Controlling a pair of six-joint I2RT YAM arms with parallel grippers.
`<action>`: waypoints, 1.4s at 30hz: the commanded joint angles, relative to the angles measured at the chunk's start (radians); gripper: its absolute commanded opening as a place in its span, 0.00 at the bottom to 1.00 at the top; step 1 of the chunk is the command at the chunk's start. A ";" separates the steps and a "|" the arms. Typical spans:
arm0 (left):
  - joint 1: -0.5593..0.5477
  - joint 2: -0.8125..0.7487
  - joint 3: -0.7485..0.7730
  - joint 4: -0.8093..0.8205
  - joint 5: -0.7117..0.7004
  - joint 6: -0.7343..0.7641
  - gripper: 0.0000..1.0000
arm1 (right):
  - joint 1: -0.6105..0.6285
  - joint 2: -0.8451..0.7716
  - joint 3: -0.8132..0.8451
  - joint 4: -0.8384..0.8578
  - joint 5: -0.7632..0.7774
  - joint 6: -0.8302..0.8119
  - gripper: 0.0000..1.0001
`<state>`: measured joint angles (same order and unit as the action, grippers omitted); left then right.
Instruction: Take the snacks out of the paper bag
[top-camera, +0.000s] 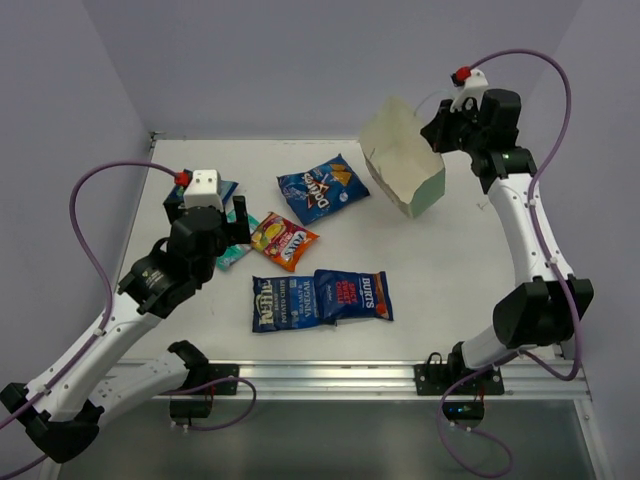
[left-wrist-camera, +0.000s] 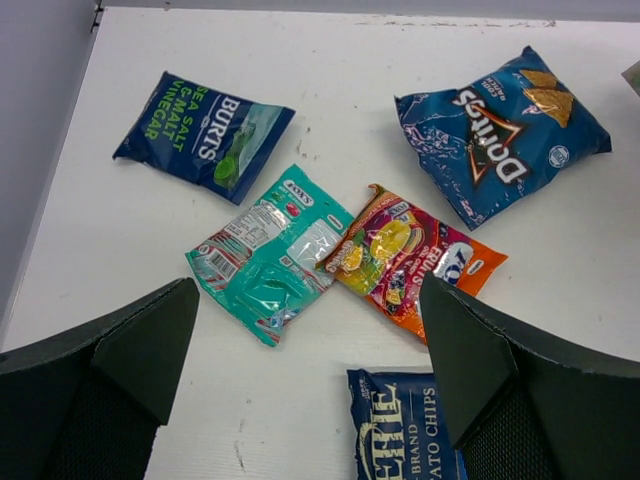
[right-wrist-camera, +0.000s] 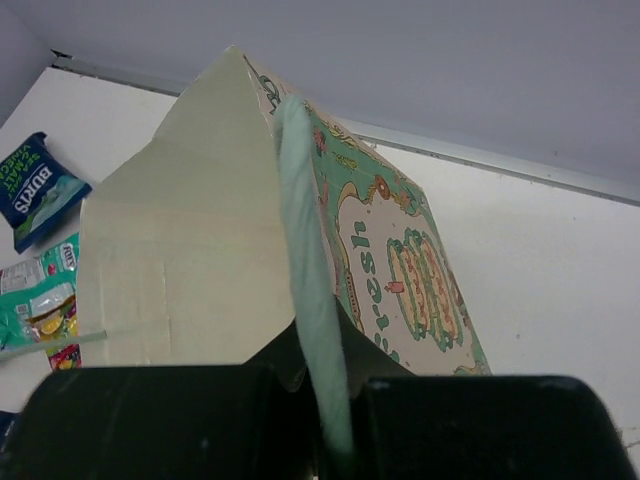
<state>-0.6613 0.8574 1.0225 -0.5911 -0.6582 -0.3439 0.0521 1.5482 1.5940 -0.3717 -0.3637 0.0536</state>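
Observation:
Six snacks lie on the white table. At the back is a blue Doritos packet (top-camera: 322, 188) (left-wrist-camera: 500, 135). A red-yellow-orange packet (top-camera: 284, 240) (left-wrist-camera: 410, 258) and a teal-white one (top-camera: 237, 245) (left-wrist-camera: 270, 255) lie mid-left. Two dark blue packets (top-camera: 284, 303) (top-camera: 352, 295) lie in front, and another dark blue one (left-wrist-camera: 203, 135) sits at far left. My left gripper (top-camera: 235, 225) (left-wrist-camera: 310, 300) hovers open over the teal packet, holding nothing. My right gripper (top-camera: 440, 125) (right-wrist-camera: 335, 430) is shut on an edge of the mint-green paper bag (top-camera: 400, 165) (right-wrist-camera: 200, 260). The bag is lifted and tilted at the back right.
Grey walls close the table (top-camera: 450, 270) at the back and left. A metal rail (top-camera: 330, 378) runs along the near edge by the arm bases. Bare tabletop lies under and in front of the bag on the right.

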 joint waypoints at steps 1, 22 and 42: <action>0.006 0.000 0.011 0.042 -0.011 0.002 1.00 | -0.003 -0.036 0.061 -0.045 -0.043 0.000 0.02; 0.006 -0.020 0.060 -0.050 0.014 -0.053 1.00 | -0.123 0.096 -0.039 -0.102 0.107 0.065 0.42; 0.006 0.025 0.108 -0.039 0.065 -0.043 1.00 | -0.129 -0.036 0.017 -0.164 0.299 0.000 0.85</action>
<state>-0.6613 0.8833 1.0809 -0.6476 -0.6041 -0.3794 -0.0731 1.5364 1.5673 -0.5224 -0.1207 0.0711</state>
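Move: The empty paper bag hangs from its handle, already pinched in the right fingers, its middle about 5 cm ahead, 4 cm left and 14 cm below that hand. The bare table spot it goes to is some 3 cm ahead, 8 cm right and 32 cm below. The Doritos lie about 8 cm ahead, 27 cm left; the orange snack bag 12 cm back, 39 cm left, both 32 cm below. From the left hand the spot is roughly 23 cm ahead, 63 cm right, 28 cm below. The paper bag is lowered by its handle towards the bare table, the right hand sinking about 9 cm while shifting some 7 cm right and tipping its fingertips down. The fingers open wide and let go of the handle; then the hand backs up and off, rising some 5 cm, easing a little back and farther right, having turned about 20 degrees clockwise. ##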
